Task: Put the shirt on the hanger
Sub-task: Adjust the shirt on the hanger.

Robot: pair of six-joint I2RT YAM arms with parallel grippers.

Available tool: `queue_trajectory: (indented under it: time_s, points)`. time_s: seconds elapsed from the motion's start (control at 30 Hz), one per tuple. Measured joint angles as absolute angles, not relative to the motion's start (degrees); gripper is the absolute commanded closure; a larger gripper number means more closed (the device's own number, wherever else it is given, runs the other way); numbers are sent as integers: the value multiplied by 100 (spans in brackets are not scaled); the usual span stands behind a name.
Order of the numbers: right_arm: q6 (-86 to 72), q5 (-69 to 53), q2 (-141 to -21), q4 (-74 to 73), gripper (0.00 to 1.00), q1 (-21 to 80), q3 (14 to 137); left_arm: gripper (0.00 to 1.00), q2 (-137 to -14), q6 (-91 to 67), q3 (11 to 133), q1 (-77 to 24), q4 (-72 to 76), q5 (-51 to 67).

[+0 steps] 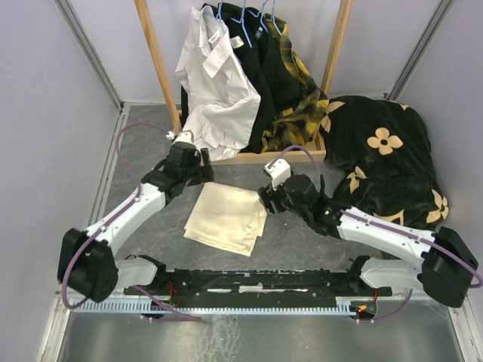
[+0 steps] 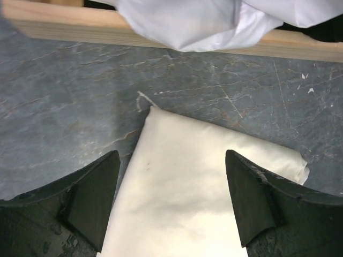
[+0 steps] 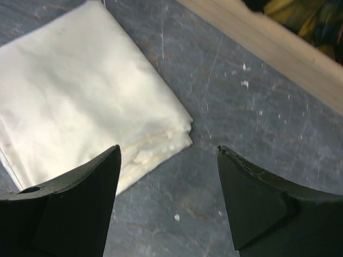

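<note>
The white collared shirt [image 1: 215,83] hangs at the back from the wooden rack, and its hem [image 2: 193,24] droops over the rack's base bar. A light-blue hanger hook [image 1: 219,10] shows just above its collar; the rest of the hanger is hidden by cloth. My left gripper [image 1: 201,170] [image 2: 171,155] is open and empty, low over the far corner of a cream folded cloth, just in front of the shirt's hem. My right gripper [image 1: 266,200] [image 3: 169,149] is open and empty above the grey tabletop, beside the cloth's right corner.
The cream folded cloth [image 1: 226,217] [image 2: 182,198] [image 3: 80,91] lies between the arms. The rack's wooden base bar [image 1: 279,157] [image 3: 278,48] and two posts stand behind it. Black and plaid clothes [image 1: 283,83] hang on blue hangers. A black flower-print garment [image 1: 385,162] is piled at right.
</note>
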State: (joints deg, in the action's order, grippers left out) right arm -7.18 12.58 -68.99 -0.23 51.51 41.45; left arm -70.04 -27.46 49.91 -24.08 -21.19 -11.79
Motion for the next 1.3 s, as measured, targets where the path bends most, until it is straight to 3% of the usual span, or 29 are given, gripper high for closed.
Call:
queue_trajectory:
  time_s: [0.33,0.77,1.17,1.3]
  points:
    - [-1219,1621,-5699,-454,20,5151,3277,14,-8200,-2493,5561,-2624,-1525,-1186]
    - [-1378,1804,-5089,-690,20,5151,2893,16,-10171,-2143,6888,-2714,-1144,-1144]
    - [-1535,1761,-5028,-788,20,5151,2733,58,-10744,-1938,7419,-2779,-1317,-1662]
    - [-1542,1761,-4998,-827,20,5151,2727,87,-10888,-1909,7616,-2805,-1380,-2047]
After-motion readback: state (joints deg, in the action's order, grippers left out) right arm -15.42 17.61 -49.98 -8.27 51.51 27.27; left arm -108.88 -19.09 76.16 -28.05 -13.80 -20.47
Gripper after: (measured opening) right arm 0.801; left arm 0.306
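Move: The left hand, open and empty, has the hanging shirt's lower end about 12 cm ahead, 5 cm to its right and 6 cm below. The rack's front beam runs just this side of the hem, its middle some 10 cm ahead and 9 cm right; the black garment's bottom is about 14 cm ahead and 13 cm right. The folded cloth lies 7 cm back, 6 cm right. From the right hand the shirt's end is roughly 18 cm ahead and 15 cm left. The left hand reaches about 12 cm forward to the white shirt's hanging lower end, bearing some 6 cm right and sinking as much, then edges about a centimetre back left while its fingers close past halfway and pinch a fold near the hem, the wrist rolling roughly 10 degrees so that its left side rises. Meanwhile the empty right hand, still open, backs off about 8 cm to the right and rearward, sinking a little, away from the shirt and past the folded cloth's edge. ##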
